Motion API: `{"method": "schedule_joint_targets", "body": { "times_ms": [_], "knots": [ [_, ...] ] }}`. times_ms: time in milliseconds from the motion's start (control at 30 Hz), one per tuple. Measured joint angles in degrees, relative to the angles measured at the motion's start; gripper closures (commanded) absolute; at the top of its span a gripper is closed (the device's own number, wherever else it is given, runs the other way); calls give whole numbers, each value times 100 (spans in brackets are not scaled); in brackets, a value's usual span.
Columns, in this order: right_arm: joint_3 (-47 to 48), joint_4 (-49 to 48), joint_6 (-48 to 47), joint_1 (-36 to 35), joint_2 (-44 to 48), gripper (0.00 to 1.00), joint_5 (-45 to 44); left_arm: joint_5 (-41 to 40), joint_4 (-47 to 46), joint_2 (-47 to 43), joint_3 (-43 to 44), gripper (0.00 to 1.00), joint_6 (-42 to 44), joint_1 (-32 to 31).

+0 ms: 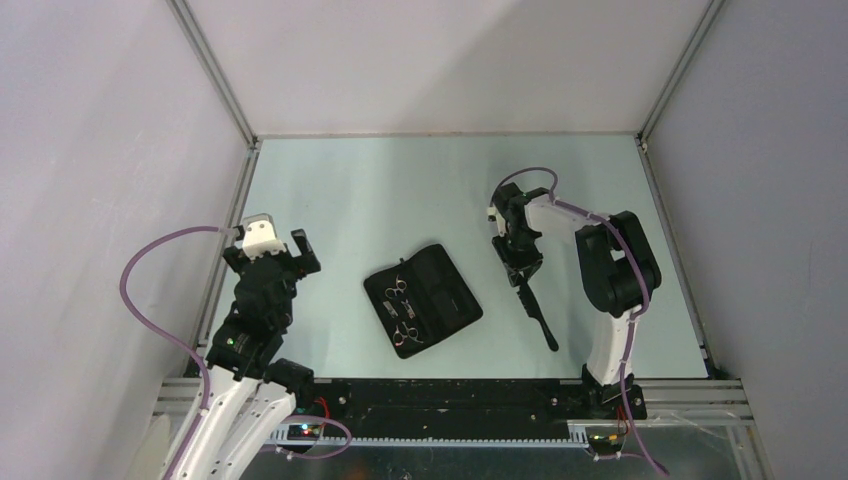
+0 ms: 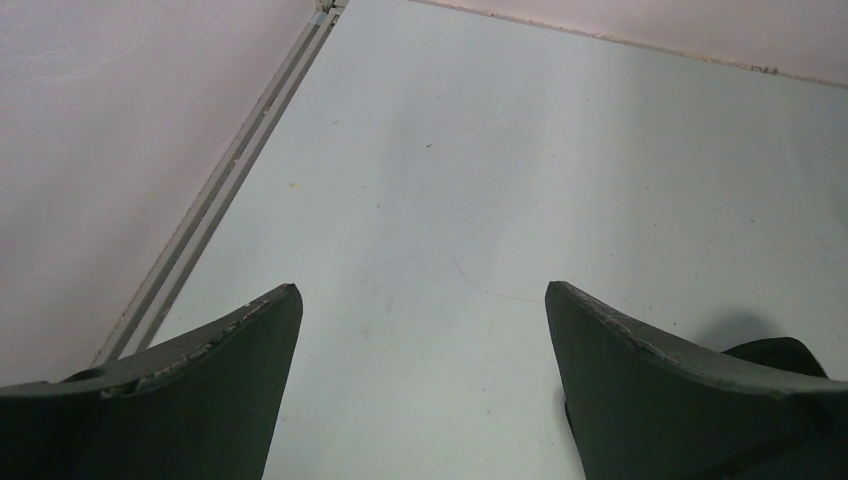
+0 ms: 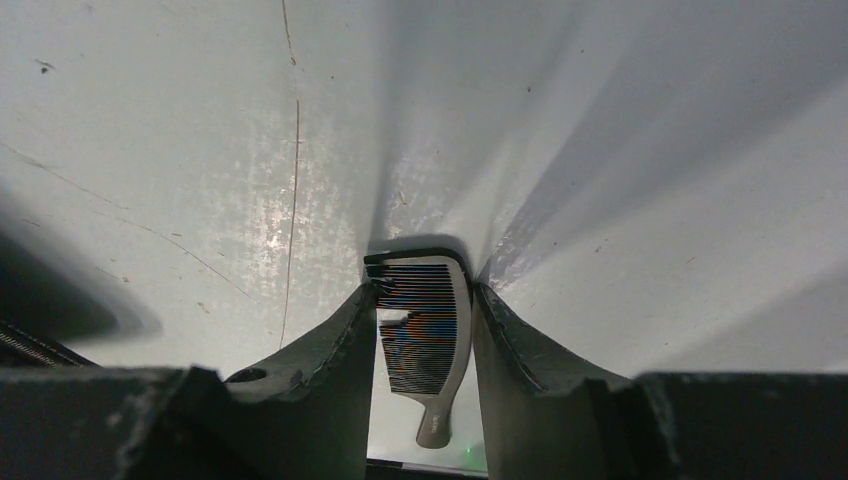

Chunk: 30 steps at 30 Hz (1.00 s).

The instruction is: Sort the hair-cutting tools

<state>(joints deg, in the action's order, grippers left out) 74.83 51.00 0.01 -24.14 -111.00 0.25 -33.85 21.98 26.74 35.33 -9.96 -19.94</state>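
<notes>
A black comb lies slantwise on the table right of centre. My right gripper points down over its far end. In the right wrist view both fingers press against the sides of the comb, so the right gripper is shut on it. Two silver scissors lie inside the opened black zip case at mid-table. My left gripper hovers at the left edge, far from the case. The left wrist view shows that gripper open wide over bare table.
A metal frame rail runs along the table's left side, close to the left gripper. Grey walls enclose the table on three sides. The right arm's bulky elbow stands right of the comb.
</notes>
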Motion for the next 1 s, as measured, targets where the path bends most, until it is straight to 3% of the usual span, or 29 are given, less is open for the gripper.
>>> {"method": "schedule_joint_targets", "body": {
  "times_ms": [400,667,1000],
  "knots": [
    [0,-66,-118,0,310,94,-24,0,-2,0,0,2,0,0],
    [0,-70,-116,-37,1019,96,22,2,-2,0,0,2,0,0],
    [76,-111,4,-326,1198,96,400,444,7,66,0,1,-66,2]
  ]
}}
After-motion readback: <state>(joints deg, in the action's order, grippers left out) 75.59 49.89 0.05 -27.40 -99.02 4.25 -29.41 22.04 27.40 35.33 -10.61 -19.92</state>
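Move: The comb is already pinched at its toothed front end in my right fingers, its middle about 7 cm back and 3 cm to the right. The open black case it goes to is centred some 18 cm to my right hand's left and 3 cm back, on the table at nearly hand height. In it, one pair of scissors lies about 23 cm left, level with this hand, and another 22 cm left and 10 cm back. For my left hand the case is about 23 cm right, 2 cm ahead and 23 cm below. Keeping my pinch on the comb's toothed end, I lift it off the table with my right hand, about 7 cm nearly straight up, then as the climb slows I swing nearly 4 cm left towards the case. Meanwhile the wrist tilts so my fingertips swing some 10 degrees forward and as much left. Late on, my empty left hand starts to ease right, a bit over 1 cm, fingers still wide open. ##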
